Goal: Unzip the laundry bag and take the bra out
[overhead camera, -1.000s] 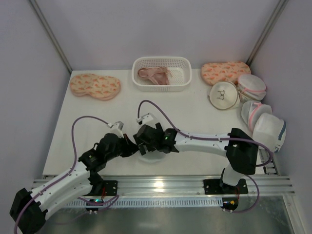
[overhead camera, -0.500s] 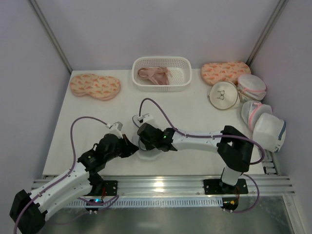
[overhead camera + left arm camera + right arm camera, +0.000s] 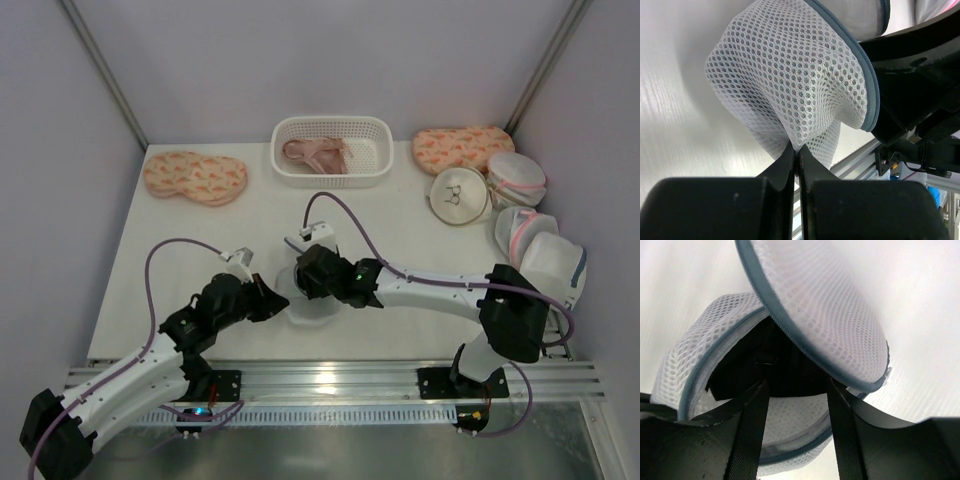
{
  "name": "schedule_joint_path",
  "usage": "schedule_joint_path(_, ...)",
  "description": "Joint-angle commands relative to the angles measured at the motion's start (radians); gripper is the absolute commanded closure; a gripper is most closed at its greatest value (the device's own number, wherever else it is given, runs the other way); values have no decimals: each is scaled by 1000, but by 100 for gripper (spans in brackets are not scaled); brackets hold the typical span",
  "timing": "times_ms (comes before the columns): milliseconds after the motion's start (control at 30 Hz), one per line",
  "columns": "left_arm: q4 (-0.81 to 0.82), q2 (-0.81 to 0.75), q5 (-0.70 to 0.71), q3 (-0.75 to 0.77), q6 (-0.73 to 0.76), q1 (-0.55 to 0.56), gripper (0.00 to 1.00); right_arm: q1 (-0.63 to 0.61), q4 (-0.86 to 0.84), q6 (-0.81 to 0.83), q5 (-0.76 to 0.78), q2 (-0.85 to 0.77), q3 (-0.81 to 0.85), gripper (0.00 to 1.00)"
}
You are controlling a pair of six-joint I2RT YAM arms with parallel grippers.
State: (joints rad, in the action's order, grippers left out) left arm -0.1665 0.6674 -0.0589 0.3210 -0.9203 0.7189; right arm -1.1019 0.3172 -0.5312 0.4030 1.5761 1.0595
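Note:
The laundry bag [image 3: 306,306], a white mesh dome with a grey-blue zip rim, lies near the front middle of the table. My left gripper [image 3: 277,300] is shut on a fold of its mesh [image 3: 796,149], with the bag [image 3: 790,75] bulging up ahead of the fingers. In the right wrist view the bag is unzipped: its lid [image 3: 825,305] stands raised, and the black bra [image 3: 785,371] shows inside the opening. My right gripper [image 3: 797,384] is open at that opening, its tips right by the bra. From above, the right gripper [image 3: 312,280] sits over the bag's far edge.
A white basket [image 3: 332,172] holding a pale pink bra stands at the back. Orange patterned pads lie at the back left [image 3: 195,175] and back right [image 3: 462,147]. A flat round bag with a white bra [image 3: 460,195] and pink- and blue-trimmed mesh bags [image 3: 540,250] crowd the right edge.
My right gripper dipped onto the bag, then drew back and to the right with its fingers apart, and the bag now shows from above. The left gripper kept its hold.

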Motion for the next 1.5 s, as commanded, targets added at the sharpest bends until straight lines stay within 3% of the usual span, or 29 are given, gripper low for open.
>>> schedule_joint_path(0,61,-6,-32,-2,-11,4,100,8,2,14,36,18,26,46)
schedule_joint_path(167,58,-12,-33,6,-9,4,100,13,-32,7,20,74,40,45)
schedule_joint_path(233,65,-12,-36,4,-9,4,100,13,-47,2,11,82,43,51)
schedule_joint_path(300,71,-5,-42,1,-12,4,100,13,-78,-1,4,90,42,62)
schedule_joint_path(333,82,-2,-44,-2,-14,4,100,13,-85,-4,0,91,45,75)
schedule_joint_path(467,114,9,-58,-14,-25,4,100,13,-112,-7,25,90,46,96)
schedule_joint_path(767,136,32,-52,-51,-25,4,98,13,-101,30,86,-97,10,96)
schedule_joint_path(900,157,47,-50,-66,-26,5,75,11,-70,63,128,-201,10,96)
schedule_joint_path(1100,191,80,-58,-79,-23,4,61,11,-33,91,186,-317,7,97)
schedule_joint_path(1333,219,104,-73,-79,-17,4,60,11,-82,56,244,-458,-64,96)
schedule_joint_path(1467,223,115,-79,-79,-15,4,64,11,52,2,428,-508,-33,97)
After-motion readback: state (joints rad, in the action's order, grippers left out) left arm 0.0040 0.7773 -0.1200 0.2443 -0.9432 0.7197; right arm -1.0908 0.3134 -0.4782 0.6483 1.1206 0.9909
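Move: The right hand is open over the mouth of the laundry bag; the black bra lies inside, its middle about 2 cm ahead of that hand, 1 cm to its left and 4 cm below. The bag's own middle is roughly 3 cm back, 2 cm to the right and 5 cm down, and its raised lid stands some 6 cm ahead, about straight in front. From the left hand, which already pinches the mesh, the bra is about 5 cm ahead, 5 cm right and 2 cm lower. The right fingers sink about 2.5 cm into the bag's mouth and shut on a black strap of the bra, then draw it steeply up, ending about 15 cm above the start and 7 cm to the right, the fingertips tilting up some 20 degrees. As the lift begins, the left fingers open, let go of the mesh and drop a couple of centimetres. ##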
